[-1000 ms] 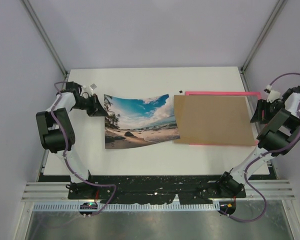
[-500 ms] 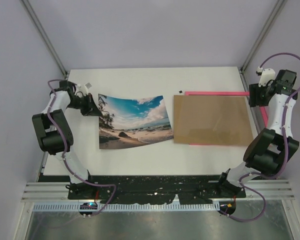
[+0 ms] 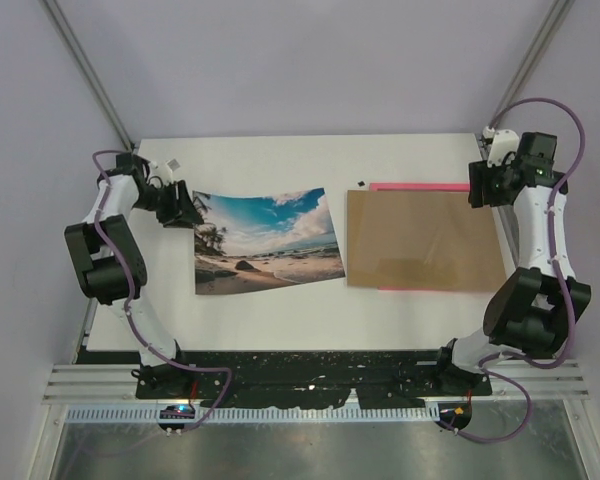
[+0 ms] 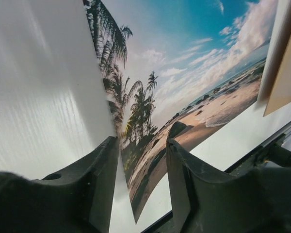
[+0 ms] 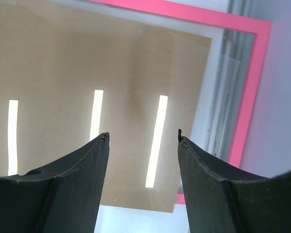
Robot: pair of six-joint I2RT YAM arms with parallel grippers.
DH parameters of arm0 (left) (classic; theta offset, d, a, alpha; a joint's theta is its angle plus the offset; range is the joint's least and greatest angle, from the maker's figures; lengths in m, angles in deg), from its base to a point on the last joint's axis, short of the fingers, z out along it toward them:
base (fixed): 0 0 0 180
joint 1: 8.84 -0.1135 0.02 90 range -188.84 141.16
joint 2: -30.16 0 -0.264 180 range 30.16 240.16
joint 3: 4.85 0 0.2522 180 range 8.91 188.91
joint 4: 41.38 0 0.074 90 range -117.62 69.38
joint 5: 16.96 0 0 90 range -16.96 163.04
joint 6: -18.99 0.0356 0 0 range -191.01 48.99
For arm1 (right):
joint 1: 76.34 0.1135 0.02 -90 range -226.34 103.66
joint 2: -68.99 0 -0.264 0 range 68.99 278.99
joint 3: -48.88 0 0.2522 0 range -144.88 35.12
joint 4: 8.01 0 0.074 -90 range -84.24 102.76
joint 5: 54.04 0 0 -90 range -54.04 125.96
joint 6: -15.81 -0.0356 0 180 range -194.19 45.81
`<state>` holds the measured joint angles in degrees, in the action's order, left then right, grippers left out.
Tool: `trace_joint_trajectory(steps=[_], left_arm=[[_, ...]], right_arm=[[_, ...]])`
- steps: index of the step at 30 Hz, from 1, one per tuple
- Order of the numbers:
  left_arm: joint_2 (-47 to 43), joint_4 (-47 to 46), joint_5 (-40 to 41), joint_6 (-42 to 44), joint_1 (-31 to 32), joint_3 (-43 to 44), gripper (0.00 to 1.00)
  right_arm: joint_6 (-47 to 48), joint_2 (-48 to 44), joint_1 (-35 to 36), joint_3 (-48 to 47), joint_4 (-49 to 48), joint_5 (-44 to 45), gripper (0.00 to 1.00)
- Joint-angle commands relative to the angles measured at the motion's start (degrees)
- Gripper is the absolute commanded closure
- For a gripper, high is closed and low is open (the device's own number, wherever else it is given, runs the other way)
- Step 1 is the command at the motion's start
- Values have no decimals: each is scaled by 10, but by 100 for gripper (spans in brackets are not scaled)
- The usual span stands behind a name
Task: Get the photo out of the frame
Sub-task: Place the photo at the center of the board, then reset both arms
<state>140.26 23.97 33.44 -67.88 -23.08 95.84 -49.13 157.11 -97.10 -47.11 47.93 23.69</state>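
The photo [image 3: 268,240], a beach print with blue sky and palms, lies on the white table [image 3: 280,160] left of centre, apart from the frame. My left gripper [image 3: 187,208] is at its far left corner. In the left wrist view this gripper [image 4: 141,141] is open, with the photo [image 4: 184,73] edge loose between the jaws. The pink frame [image 3: 435,187] lies at the right under a brown board [image 3: 425,240]. My right gripper [image 3: 480,185] hovers open over the frame's far right corner. The right wrist view shows this gripper [image 5: 143,135] empty above the board [image 5: 63,73] and the pink frame [image 5: 247,97].
A small black piece [image 3: 361,183] lies at the frame's far left corner. Metal posts [image 3: 95,90] rise at the table's far corners beside grey walls. A black rail [image 3: 310,365] runs along the near edge between the arm bases.
My left gripper drew the photo leftward off the board, then opened and let it go; the photo is still curled. My right arm swung up and inward to the frame's far right corner.
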Motion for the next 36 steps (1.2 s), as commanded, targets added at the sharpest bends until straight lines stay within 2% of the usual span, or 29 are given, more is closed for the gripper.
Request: trace_joint_trajectory(steps=[1,3,5,6,7,8,14,21,29,33,36], left_arm=[[7,-6,31,-5,6,20,48],[4,-5,41,-9,7,23,39],[-6,-9,50,-10,6,19,23],[-13,-10,57,-12,6,16,15],[-23,-11,64,-10,6,11,2],[-34,-13,69,-11,6,7,0],[-116,-18,111,-4,4,-26,0],[-294,-40,140,8,-36,-96,0],[-500,-104,146,37,-131,-216,0],[-577,-135,120,57,-170,-287,0],[-610,-156,71,56,-207,-325,0]], right_arm=[[-30,-66,41,14,-3,-8,37],[-39,-83,55,23,-3,-17,36],[-48,-100,66,32,-4,-26,34],[-49,-112,69,36,-5,-29,27],[-57,-117,76,41,-7,-29,22],[-60,-129,79,44,-9,-29,17],[-82,-169,120,45,-5,-31,15],[-99,-203,145,89,-26,-88,14],[-130,-304,147,227,-168,-61,13],[-144,-383,147,304,-233,-57,13],[-151,-421,147,349,-268,-65,13]])
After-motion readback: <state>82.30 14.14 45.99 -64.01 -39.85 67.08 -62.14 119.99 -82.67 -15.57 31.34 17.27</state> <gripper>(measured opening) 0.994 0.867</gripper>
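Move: The photo's middle lies about 20 cm to the right of the left hand and 1 cm nearer the base, some 6 cm lower; its raised left edge is still at that hand's part-open fingers. From the right hand the photo is about 61 cm left, level ahead-wise and 16 cm below. The brown board's middle is some 13 cm left of the right hand, 15 cm below it, and the pink frame about 4 cm left and 1 cm ahead, 16 cm down. Dipping about 1 cm, the left hand spreads its part-open fingers wide and comes free of the photo's left edge, then backs away up, back and left, some 13 cm up and as far back, its tips tilting upward. The empty right hand sweeps about 14 cm left over the brown board towards the photo, then draws back, opening a little wider. ##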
